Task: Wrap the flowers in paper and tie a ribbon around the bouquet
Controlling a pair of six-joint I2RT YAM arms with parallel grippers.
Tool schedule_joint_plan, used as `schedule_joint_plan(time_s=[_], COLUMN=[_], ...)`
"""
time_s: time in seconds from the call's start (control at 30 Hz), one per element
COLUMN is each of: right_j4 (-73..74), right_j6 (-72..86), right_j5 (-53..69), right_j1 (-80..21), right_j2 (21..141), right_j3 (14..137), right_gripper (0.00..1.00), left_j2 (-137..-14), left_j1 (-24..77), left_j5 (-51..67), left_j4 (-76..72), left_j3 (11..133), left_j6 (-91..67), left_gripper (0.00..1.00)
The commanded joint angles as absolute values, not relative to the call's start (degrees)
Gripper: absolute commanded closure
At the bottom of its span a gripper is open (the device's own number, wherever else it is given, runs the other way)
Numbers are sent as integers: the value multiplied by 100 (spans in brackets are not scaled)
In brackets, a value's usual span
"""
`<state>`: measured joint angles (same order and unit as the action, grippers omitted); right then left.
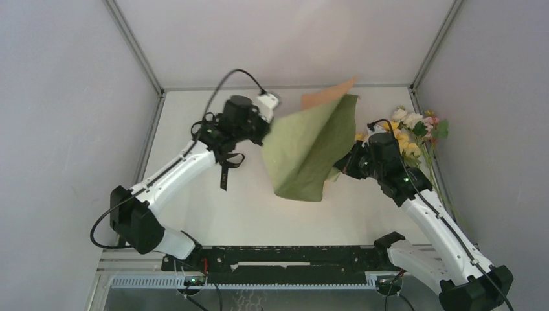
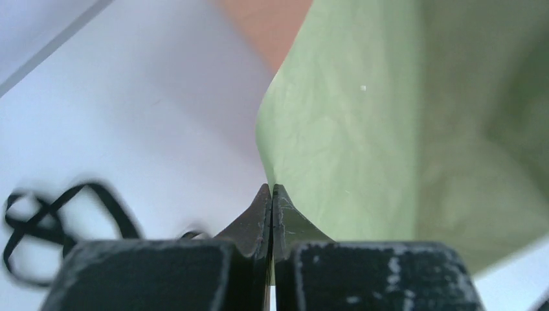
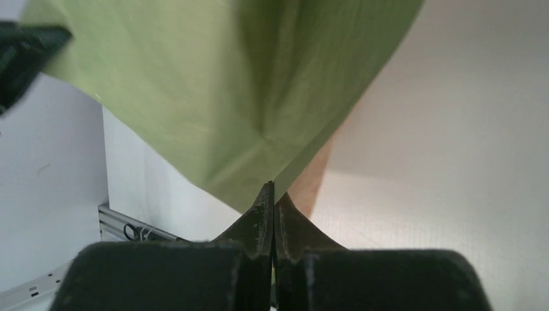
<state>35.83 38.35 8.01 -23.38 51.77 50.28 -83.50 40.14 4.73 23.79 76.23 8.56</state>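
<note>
The paper (image 1: 311,146) hangs in the air between my two grippers, olive green face toward the top camera, with a peach-orange corner (image 1: 327,97) behind. My left gripper (image 1: 265,128) is shut on its left edge (image 2: 272,189). My right gripper (image 1: 342,167) is shut on a lower right fold of the paper (image 3: 272,186). The flowers (image 1: 414,133), pink, yellow and white, lie at the back right by the wall, behind the right wrist. The black ribbon (image 1: 224,172) lies on the table under the left arm, looped (image 2: 40,219) in the left wrist view. No wrapped bouquet is in view.
Grey walls close in the white table (image 1: 213,214) on the left, back and right. A black rail (image 1: 285,256) with the arm bases runs along the near edge. The left arm's black cable (image 1: 223,84) arcs above its wrist.
</note>
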Motion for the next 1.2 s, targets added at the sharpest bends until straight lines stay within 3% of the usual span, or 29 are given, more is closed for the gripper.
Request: schedule_joint_plan(time_s=[0.0, 0.33, 0.37, 0.5, 0.6, 0.8, 0.97, 1.17], right_j4=[3848, 3913, 3926, 4099, 4242, 4593, 4696, 4311], right_j6=[3593, 4042, 4093, 4157, 4105, 3728, 3033, 1998], right_j5=[764, 475, 456, 287, 177, 477, 739, 1259], right_j1=[-2205, -2840, -2895, -2873, -2732, -2037, -1136, 286], right_j2=[5010, 5004, 5009, 4876, 4593, 4226, 4347, 5072], right_j3=[4983, 4410, 4334, 4199, 4201, 4208, 4535, 5428], right_gripper=[100, 100, 98, 58, 45, 36, 29, 30], left_j2=[-7951, -8497, -8626, -9097, -9348, -9606, -9737, -9756], left_j1=[2572, 1175, 1148, 1139, 1104, 773, 535, 369], left_j5=[795, 832, 818, 848, 651, 269, 655, 784], left_j4=[1931, 1314, 1276, 1230, 1232, 1350, 1539, 1586], left_j3=[7252, 6361, 6379, 6503, 6617, 6741, 6653, 6552], left_j6=[80, -290, -302, -357, -271, 217, 287, 171], left_gripper=[100, 100, 100, 100, 100, 100, 100, 100])
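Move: The left hand pinches the left corner of the green-sided paper high above the table. The black ribbon it heads for lies some 20 cm to its left, 12 cm ahead and 23 cm below; the paper's middle is about 18 cm to its right, 8 cm ahead and 12 cm lower. The right hand holds the paper's other side; from it the flowers lie roughly 32 cm to the right, 22 cm ahead and 18 cm below. Leftward in a fast swing, then down, the left hand carries its still-pinched corner some 23 cm left, 10 cm forward and 17 cm down to the ribbon, turning about 40 degrees counter-clockwise and tipping down. The right hand sinks 7 cm while drawing back, opens to let go of its edge, then swings right towards the flowers, rising slightly. ##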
